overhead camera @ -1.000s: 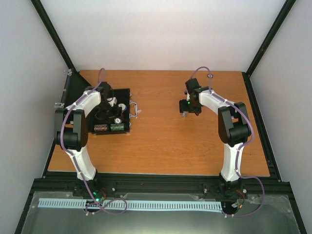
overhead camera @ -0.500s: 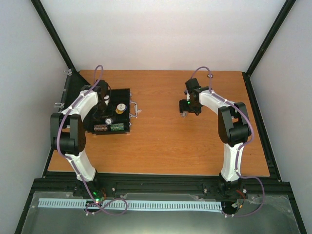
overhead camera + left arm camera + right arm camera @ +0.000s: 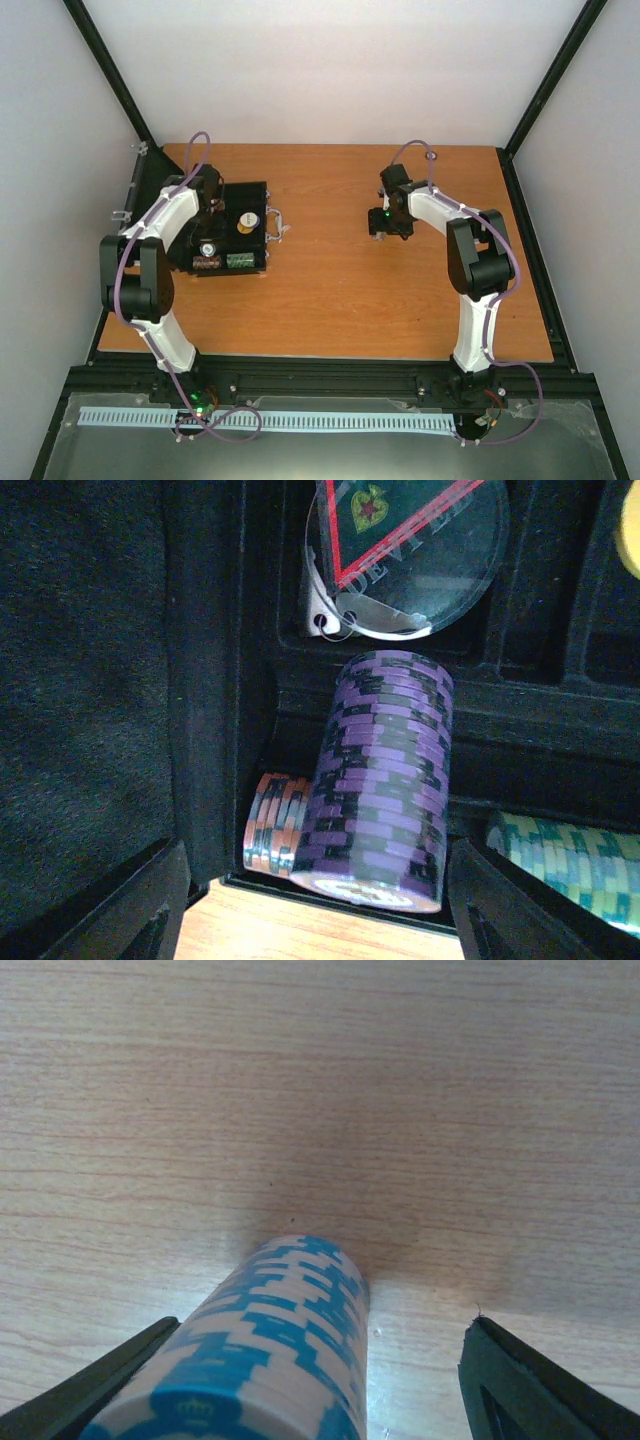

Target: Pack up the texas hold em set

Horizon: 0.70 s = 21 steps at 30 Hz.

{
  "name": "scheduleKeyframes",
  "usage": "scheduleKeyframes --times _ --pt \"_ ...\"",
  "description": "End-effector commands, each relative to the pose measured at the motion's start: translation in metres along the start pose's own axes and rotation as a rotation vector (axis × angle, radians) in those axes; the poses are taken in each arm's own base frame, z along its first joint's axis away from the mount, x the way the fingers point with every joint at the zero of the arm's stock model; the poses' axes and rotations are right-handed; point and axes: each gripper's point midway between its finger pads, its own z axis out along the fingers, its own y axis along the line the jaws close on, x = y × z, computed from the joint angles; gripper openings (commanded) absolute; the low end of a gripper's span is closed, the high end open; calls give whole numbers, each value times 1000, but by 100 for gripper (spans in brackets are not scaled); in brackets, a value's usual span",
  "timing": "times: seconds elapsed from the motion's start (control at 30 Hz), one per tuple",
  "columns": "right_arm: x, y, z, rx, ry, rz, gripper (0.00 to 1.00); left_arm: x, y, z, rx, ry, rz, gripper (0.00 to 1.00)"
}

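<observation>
The black case [image 3: 256, 194] lies open at the table's left. Upright over its slots [image 3: 540, 715] is a purple chip stack [image 3: 382, 780], with a partly hidden orange stack [image 3: 274, 822] on its left and a green stack [image 3: 572, 866] on its right. A clear dealer disc [image 3: 412, 542] rests beyond them. My left gripper [image 3: 208, 228] has the purple stack [image 3: 207, 249] between its fingers [image 3: 130, 910]. On the bare wood stands a blue-and-white chip stack [image 3: 270, 1360]. My right gripper [image 3: 383, 222] straddles it, open, with a clear gap at the right finger [image 3: 530, 1390].
A yellow disc [image 3: 247, 222] sits in the case, and the silver handle [image 3: 276, 222] sticks out on its right side. Black frame rails [image 3: 130, 200] run along the table's left and right edges. Bare wood [image 3: 330, 290] lies between the two arms.
My left arm has pulled back toward the far left of the case, uncovering the yellow disc, and the purple stack has moved left with the gripper. The right arm has not moved.
</observation>
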Motion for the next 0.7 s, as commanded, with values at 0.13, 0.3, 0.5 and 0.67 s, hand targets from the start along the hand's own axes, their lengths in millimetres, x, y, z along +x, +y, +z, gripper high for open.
scheduleKeyframes --times 0.13,0.3,0.5,0.67 --pt "-6 -3 -10 -2 -34 -3 74 0 -2 5 18 -10 -32 73" --pt "-6 -4 -14 7 -40 -11 74 9 -8 27 22 30 -28 70" --pt "-4 -6 -15 11 -39 -11 74 3 -15 32 49 13 -38 47" --pt "-4 -7 -15 17 -40 -11 74 -4 -19 12 105 -17 -65 4"
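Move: The purple chip stack leans in the case with its near end raised, its middle about 4 cm below the open left fingers, 1 cm ahead and 1 cm to the right. The red stack lies under its near end, 7 cm below the hand, 1 cm back and 1 cm right; the green stack is level with the red, 7 cm farther right. The clear disc sits some 7 cm ahead, 2 cm right, 7 cm down. From the right hand, the purple stack is roughly 38 cm left, 5 cm back and 1 cm higher. The leaning purple chip stack is straddled from above and pinched: the left hand, after a slight lift, sinks about 3.5 cm over its raised near end, easing about 1 cm to the right with fingers pointing down. Then the fingers close from about three-quarters open to less than half, one pad on the stack's left side and one on its right. ##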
